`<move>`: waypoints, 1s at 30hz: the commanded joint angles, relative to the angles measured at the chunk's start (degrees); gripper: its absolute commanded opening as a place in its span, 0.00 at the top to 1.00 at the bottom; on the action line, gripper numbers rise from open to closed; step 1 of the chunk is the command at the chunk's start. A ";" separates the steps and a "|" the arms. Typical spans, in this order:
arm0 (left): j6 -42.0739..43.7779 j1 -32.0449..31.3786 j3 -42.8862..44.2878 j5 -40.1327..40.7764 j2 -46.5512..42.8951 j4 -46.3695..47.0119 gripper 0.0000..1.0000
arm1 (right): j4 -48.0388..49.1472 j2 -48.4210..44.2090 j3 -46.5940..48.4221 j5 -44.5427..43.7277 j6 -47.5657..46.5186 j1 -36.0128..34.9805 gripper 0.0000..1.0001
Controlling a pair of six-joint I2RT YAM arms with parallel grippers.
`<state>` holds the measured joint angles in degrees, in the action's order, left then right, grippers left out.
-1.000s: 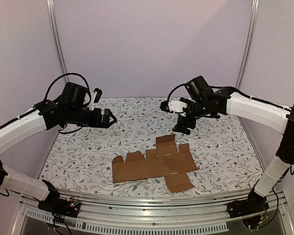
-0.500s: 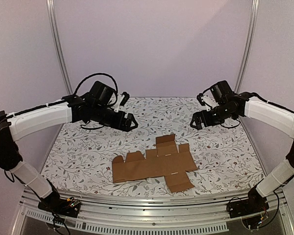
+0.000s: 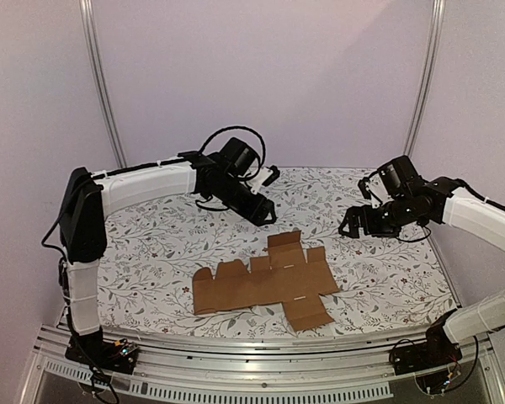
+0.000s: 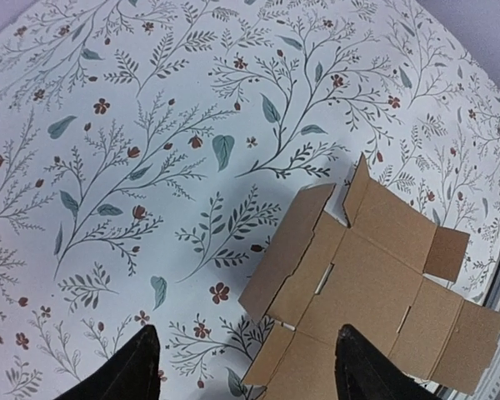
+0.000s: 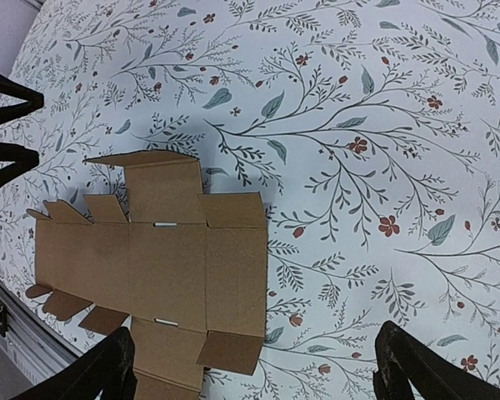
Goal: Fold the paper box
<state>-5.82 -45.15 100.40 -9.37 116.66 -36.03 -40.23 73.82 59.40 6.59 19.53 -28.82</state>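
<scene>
The paper box [image 3: 265, 282] lies flat and unfolded on the floral table, a brown die-cut sheet with flaps and slots. One far flap [image 3: 284, 241] stands slightly raised. My left gripper [image 3: 265, 214] hovers above the sheet's far left side, open, with nothing between its fingers. In the left wrist view the box [image 4: 375, 267] lies under the left gripper [image 4: 247, 342], partly beneath the right finger. My right gripper [image 3: 354, 225] hangs open above the table to the right of the sheet. The right wrist view shows the box [image 5: 175, 258] left of the right gripper [image 5: 254, 337].
A floral cloth [image 3: 379, 269] covers the table. A metal rail [image 3: 261, 370] runs along the near edge. Pale walls and two upright poles [image 3: 101, 84] close in the back. The left gripper's fingers [image 5: 8, 100] show at the left edge of the right wrist view.
The left arm has swung right across the table to the box's far side. The right gripper has moved right, away from the box, and lower. The box has not moved.
</scene>
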 commanded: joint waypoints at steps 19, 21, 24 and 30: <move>9.89 -5.48 24.07 6.51 21.68 -15.65 0.57 | -0.12 -7.11 -3.37 -2.47 4.26 0.12 0.01; 9.95 -5.65 24.91 7.60 22.61 -15.59 0.63 | -0.16 -7.11 -3.41 -2.36 4.38 0.17 0.01; 9.86 -5.97 25.68 8.43 23.48 -15.39 0.70 | -0.08 -7.28 -3.58 -2.20 4.60 0.09 0.01; 9.91 -6.35 25.47 8.31 23.15 -14.09 0.97 | 0.29 -7.73 -4.17 -2.38 4.64 0.21 0.01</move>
<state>3.68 -50.57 124.79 -1.83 139.55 -50.46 -40.23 67.29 56.34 4.99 23.40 -28.82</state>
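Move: The box's far end flap, standing half upright, has its middle about 7 cm to the left hand's right, roughly level fore and aft and some 10 cm below. The flat main panel lies about 13 cm back from that flap and 1 cm farther right; the side flap at the box's right lies some 8 cm right of it and 5 cm nearer. From the right hand, the far end flap is about 18 cm left, 6 cm ahead and 12 cm below. The left hand sinks about 9 cm onto the paper box's far end flap, sliding some 5 cm to the right in the first part and then going nearly straight down. Meanwhile the wrist rolls its left side up about 15 degrees with a slight clockwise turn, and the fingers, partly open at first, close to a narrow gap to pinch the flap near the left end of its upper edge. ##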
